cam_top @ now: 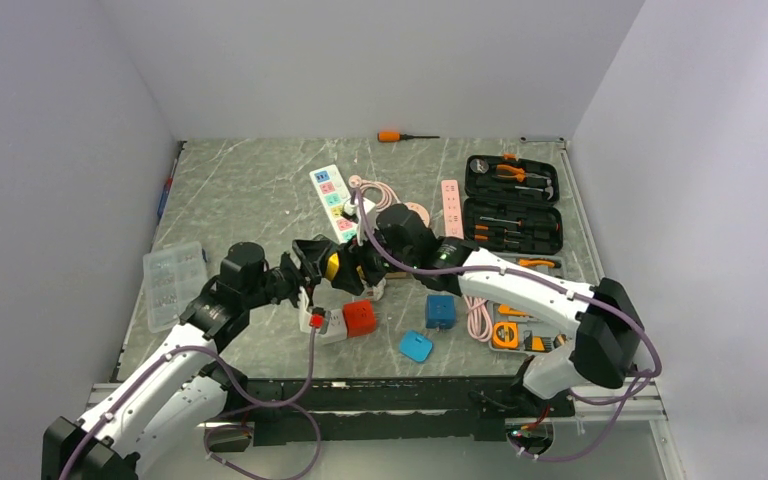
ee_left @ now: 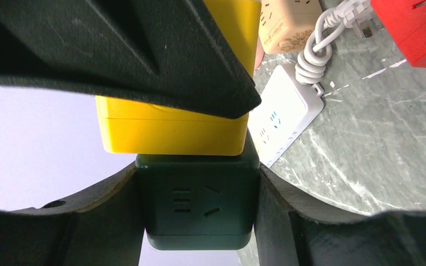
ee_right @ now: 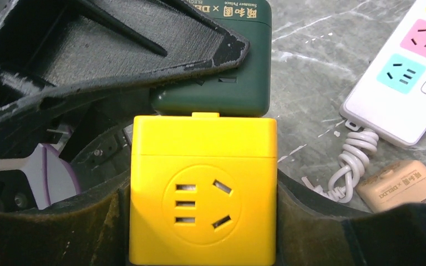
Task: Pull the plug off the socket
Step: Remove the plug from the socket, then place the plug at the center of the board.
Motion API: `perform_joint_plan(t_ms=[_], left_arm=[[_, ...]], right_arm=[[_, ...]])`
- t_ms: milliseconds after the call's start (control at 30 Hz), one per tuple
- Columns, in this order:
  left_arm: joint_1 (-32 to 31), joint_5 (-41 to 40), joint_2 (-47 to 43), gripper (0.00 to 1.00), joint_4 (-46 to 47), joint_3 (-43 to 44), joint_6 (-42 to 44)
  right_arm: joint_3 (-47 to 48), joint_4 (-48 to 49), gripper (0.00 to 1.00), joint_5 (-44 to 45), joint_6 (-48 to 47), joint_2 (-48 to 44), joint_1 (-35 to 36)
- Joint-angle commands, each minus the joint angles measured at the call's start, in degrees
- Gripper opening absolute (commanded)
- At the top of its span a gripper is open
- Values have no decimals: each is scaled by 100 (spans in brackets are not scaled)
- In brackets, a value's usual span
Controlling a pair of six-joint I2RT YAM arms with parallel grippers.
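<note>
A yellow cube socket (ee_right: 202, 188) and a dark green cube socket (ee_left: 197, 202) are joined face to face and held above the table. My left gripper (ee_left: 197, 208) is shut on the green cube, with a finger on each side. My right gripper (ee_right: 202, 221) is shut on the yellow cube (ee_left: 169, 130). The green cube (ee_right: 227, 83) sits just beyond the yellow one in the right wrist view. In the top view both grippers meet at mid-table around the yellow cube (cam_top: 332, 265). The green one is mostly hidden there. No gap shows between the two cubes.
Below lie a white power strip with coloured sockets (cam_top: 328, 200) and a coiled cord (ee_left: 277, 119), a beige cube (ee_right: 405, 185), a red cube (cam_top: 359, 318), a blue cube, and a flat light-blue piece (cam_top: 440, 311). A pink strip (cam_top: 451, 205), open tool case (cam_top: 512, 205) and clear box (cam_top: 173, 283) flank them.
</note>
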Motion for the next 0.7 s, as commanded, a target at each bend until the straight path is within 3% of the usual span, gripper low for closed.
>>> perform_joint_plan(t_ms=[0, 233, 467, 667], left_arm=[[923, -2017, 153, 0, -120, -209, -308], [1085, -2036, 238, 0, -273, -240, -165], [1103, -2247, 504, 0, -275, -272, -412], [824, -2766, 1797, 0, -1601, 1072, -2637]], right_arm=[[-402, -1046, 0, -275, -74, -856, -23], [-367, -1385, 0, -259, -216, -939, -81], [-661, -1483, 0, 300, -23, -1289, -296], [-956, -1368, 0, 1021, 378, -1238, -933]])
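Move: The left hand already grips the green plug, seated in the yellow socket held by the right hand. That socket lies about 4 cm back and 4 cm right of the left hand, so the plug is some 4 cm ahead and 4 cm left of the right hand. Roughly 17 cm below the left hand, the white power strip's middle is 10 cm ahead and 5 cm right, the red cube 11 cm back and 8 cm right. The green plug comes free of the yellow socket as both grippers keep their hold and pull apart. The left hand springs about 12 cm left and a little forward, sinking some 9 cm and swinging roughly 35 degrees counter-clockwise; the right goes about 10 cm right, dipping 3 cm, first drawing back, then easing forward again. ##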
